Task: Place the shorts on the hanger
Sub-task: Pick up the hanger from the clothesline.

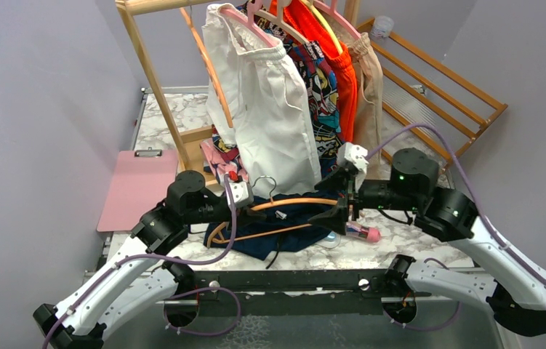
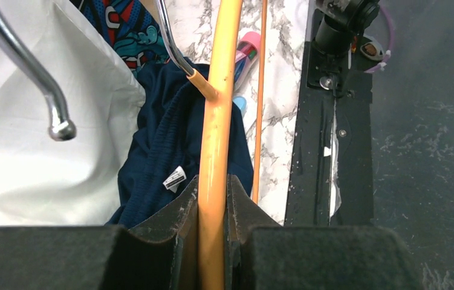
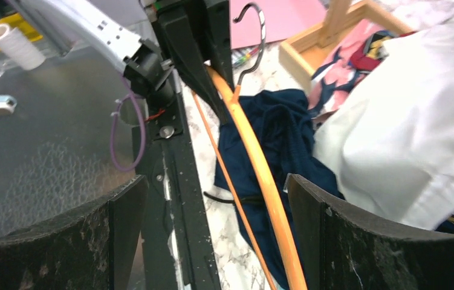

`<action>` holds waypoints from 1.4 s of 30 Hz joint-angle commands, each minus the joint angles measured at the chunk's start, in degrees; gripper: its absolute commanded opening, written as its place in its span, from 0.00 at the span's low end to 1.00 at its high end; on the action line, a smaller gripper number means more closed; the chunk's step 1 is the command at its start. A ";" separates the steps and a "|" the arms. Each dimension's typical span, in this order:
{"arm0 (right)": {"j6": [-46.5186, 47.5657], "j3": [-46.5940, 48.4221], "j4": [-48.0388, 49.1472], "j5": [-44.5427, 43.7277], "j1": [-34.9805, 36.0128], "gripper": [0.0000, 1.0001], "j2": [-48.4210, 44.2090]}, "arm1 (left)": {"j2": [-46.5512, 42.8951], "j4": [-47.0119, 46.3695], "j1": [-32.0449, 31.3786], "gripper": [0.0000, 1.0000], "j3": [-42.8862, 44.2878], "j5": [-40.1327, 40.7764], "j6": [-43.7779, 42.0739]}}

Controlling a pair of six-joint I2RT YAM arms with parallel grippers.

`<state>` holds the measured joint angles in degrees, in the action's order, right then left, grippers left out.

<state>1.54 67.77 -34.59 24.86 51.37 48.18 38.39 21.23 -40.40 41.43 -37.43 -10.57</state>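
The orange-tan wooden hanger (image 1: 291, 203) is held well above the marble table, its metal hook (image 1: 266, 185) pointing toward the rack. My left gripper (image 1: 244, 196) is shut on one shoulder of it; in the left wrist view the hanger (image 2: 215, 151) runs straight between the closed left gripper (image 2: 213, 187). The navy shorts (image 1: 284, 236) lie crumpled under the hanger, with their white label (image 2: 175, 179) showing. My right gripper (image 1: 339, 207) is open at the other end. In the right wrist view the hanger (image 3: 260, 163) passes between the spread fingers (image 3: 327, 223) without touching them, over the shorts (image 3: 272, 127).
White shorts (image 1: 270, 109), orange shorts (image 1: 339, 73) and other clothes hang on a wooden rack (image 1: 153, 73) behind. A pink clipboard (image 1: 139, 189) lies at the left. A pink-capped tube (image 1: 363, 233) rests near the right gripper. The black base rail (image 1: 291, 280) runs along the near edge.
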 commanded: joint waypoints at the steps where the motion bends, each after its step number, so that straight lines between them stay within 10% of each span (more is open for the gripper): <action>1: -0.72 -3.78 5.37 8.25 0.10 0.87 1.72 | -0.21 -4.82 0.10 0.00 -0.46 -3.80 2.70; 7: -2.37 -8.87 9.98 -0.28 0.13 0.83 0.70 | -1.15 -5.83 0.08 0.00 -2.21 -5.03 3.80; 42: -2.10 -4.71 20.60 15.28 0.13 0.48 17.44 | 1.88 -5.77 0.06 0.00 0.65 -10.26 3.20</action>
<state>-0.84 60.82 -15.57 36.99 51.37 65.06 39.83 18.06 -40.40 39.90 -45.06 -6.76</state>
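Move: The bare hanger, pinched by the left fingers, has its bar beside the neck about 9 cm to the right hand's left, 1 cm ahead and some 8 cm below; the left gripper is 15 cm left, 1 cm back, 8 cm lower. The shorts lie roughly 9 cm left, 5 cm ahead, 32 cm down; the hanging white trousers are 10 cm left, 18 cm ahead, level. From the left hand that bar spot is 6 cm right, 2 cm ahead, level. Down first, then left along the hanger towards its neck: the right hand sinks about 6 cm and slides some 8 cm left, easing slightly forward, its wrist turning about 10 degrees counter-clockwise while the wide-open fingers half close astride the bar. The left hand keeps its pinch and draws the hanger about 2 cm back, tilting slightly. ##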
